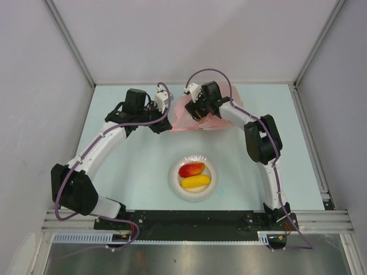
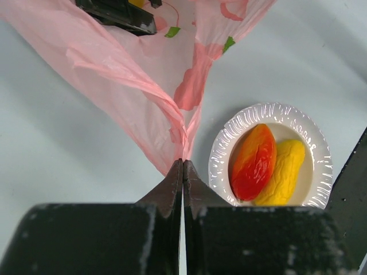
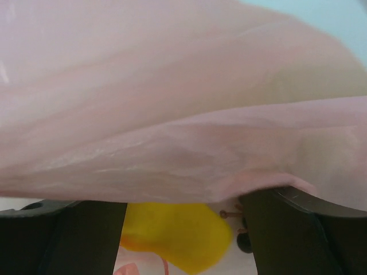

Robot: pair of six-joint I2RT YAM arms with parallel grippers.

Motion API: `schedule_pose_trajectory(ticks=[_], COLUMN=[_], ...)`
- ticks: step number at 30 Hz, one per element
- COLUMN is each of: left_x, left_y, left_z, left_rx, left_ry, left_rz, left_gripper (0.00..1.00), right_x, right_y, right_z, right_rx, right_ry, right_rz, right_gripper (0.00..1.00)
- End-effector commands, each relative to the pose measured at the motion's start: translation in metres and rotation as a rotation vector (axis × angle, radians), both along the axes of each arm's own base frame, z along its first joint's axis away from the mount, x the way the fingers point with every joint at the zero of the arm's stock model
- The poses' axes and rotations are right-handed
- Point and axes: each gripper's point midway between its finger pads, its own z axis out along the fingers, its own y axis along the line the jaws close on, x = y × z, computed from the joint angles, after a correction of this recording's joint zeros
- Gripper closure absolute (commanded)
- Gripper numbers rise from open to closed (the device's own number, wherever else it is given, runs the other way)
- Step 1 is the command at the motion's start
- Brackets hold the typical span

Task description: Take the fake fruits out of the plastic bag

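The pink plastic bag (image 1: 180, 117) lies at the back of the table, printed with red and green shapes. My left gripper (image 2: 183, 163) is shut on a twisted corner of the bag (image 2: 137, 86), pulling it taut. My right gripper (image 1: 198, 114) reaches into the bag's mouth. In the right wrist view its dark fingers (image 3: 86, 240) stand wide apart under the pink film (image 3: 172, 114), with a yellow piece (image 3: 178, 235) lying between them and a gap on its right side. A red mango (image 1: 191, 169) and a yellow-orange mango (image 1: 195, 181) rest on the white plate (image 1: 175, 180).
The plate (image 2: 229, 137) with the red mango (image 2: 254, 160) and yellow-orange mango (image 2: 284, 172) sits at the table's middle, between the two arms. White walls enclose the pale blue table on three sides. A small dark round shape (image 3: 243, 240) shows inside the bag beside the right finger.
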Motion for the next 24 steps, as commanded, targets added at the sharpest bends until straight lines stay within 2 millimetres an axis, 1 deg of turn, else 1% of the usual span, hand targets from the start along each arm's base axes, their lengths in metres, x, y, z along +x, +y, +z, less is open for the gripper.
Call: schedule_pose_trajectory(ticks=[1,5,7,9,11,12,13,14,15,16,17,19,20,22,23,24], left_x=[0.014,0.017,0.018,0.019,0.017,0.017,0.016,0.015,0.015,0.016,0.014,0.013,0.01,0.007,0.005,0.004], left_y=[0.0,-0.003,-0.004,-0.002,-0.001,0.001,0.002,0.005,0.006,0.009,0.011,0.014,0.015,0.015,0.015,0.013], left_z=[0.01,0.01,0.011,0.01,0.01,0.009,0.009,0.006,0.005,0.003,0.001,0.0,-0.002,-0.005,-0.01,-0.011], left_rx=[0.007,-0.005,-0.006,0.002,0.012,0.019,0.028,0.037,0.044,0.06,0.067,0.074,0.077,0.079,0.079,0.075], left_ry=[-0.05,-0.037,-0.044,-0.044,-0.053,-0.053,-0.063,-0.061,-0.066,-0.075,-0.073,-0.079,-0.076,-0.079,-0.07,-0.069], left_rz=[0.0,-0.002,-0.004,0.003,0.0,0.003,-0.001,0.003,0.005,0.014,0.014,0.013,0.009,-0.008,-0.014,-0.022], left_gripper=[1.0,1.0,1.0,1.0,1.0,1.0,1.0,1.0,1.0,1.0,1.0,1.0,1.0,1.0,1.0,1.0], right_x=[-0.018,-0.022,-0.025,-0.027,-0.027,-0.024,-0.025,-0.024,-0.021,-0.028,-0.027,-0.041,-0.062,-0.084,-0.103,-0.109], right_y=[-0.003,-0.01,-0.01,-0.01,-0.009,-0.013,-0.018,-0.022,-0.031,-0.041,-0.052,-0.064,-0.073,-0.078,-0.079,-0.079], right_z=[-0.017,-0.028,-0.027,-0.02,-0.004,0.0,0.008,0.01,0.012,0.014,0.016,0.016,0.013,0.009,0.001,-0.004], right_rx=[-0.04,-0.076,-0.074,-0.054,-0.034,-0.042,-0.046,-0.059,-0.086,-0.102,-0.115,-0.12,-0.116,-0.113,-0.111,-0.115], right_ry=[0.098,0.128,0.136,0.138,0.119,0.11,0.095,0.082,0.065,0.065,0.053,0.064,0.088,0.128,0.163,0.173], right_rz=[0.099,0.103,0.1,0.104,0.095,0.075,0.06,0.044,0.006,-0.018,-0.064,-0.099,-0.111,-0.107,-0.092,-0.083], right_gripper=[0.22,0.23,0.23,0.24,0.23,0.23,0.23,0.23,0.23,0.23,0.23,0.22,0.21,0.2,0.2,0.2])
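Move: The yellow fruit in the bag lies roughly 4 cm below the right hand, about 1 cm back and 1 cm right of it. The dark grapes lie some 3 cm ahead of this hand, 5 cm to its right and 5 cm below; the plate's middle is about 30 cm back, level sideways, 7 cm lower. From the left hand, the yellow fruit is some 18 cm ahead, 10 cm right and 17 cm below. The yellow fruit is what the right hand works down around inside the bag: with its fingers spread it sinks a couple of centimetres and eases back, then sweeps back and right, about 8 cm back and 7 cm right in all, tilting some 10 degrees, the fingers staying open. The left hand keeps the bag's edge pinched in shut fingers, sinking slightly. ##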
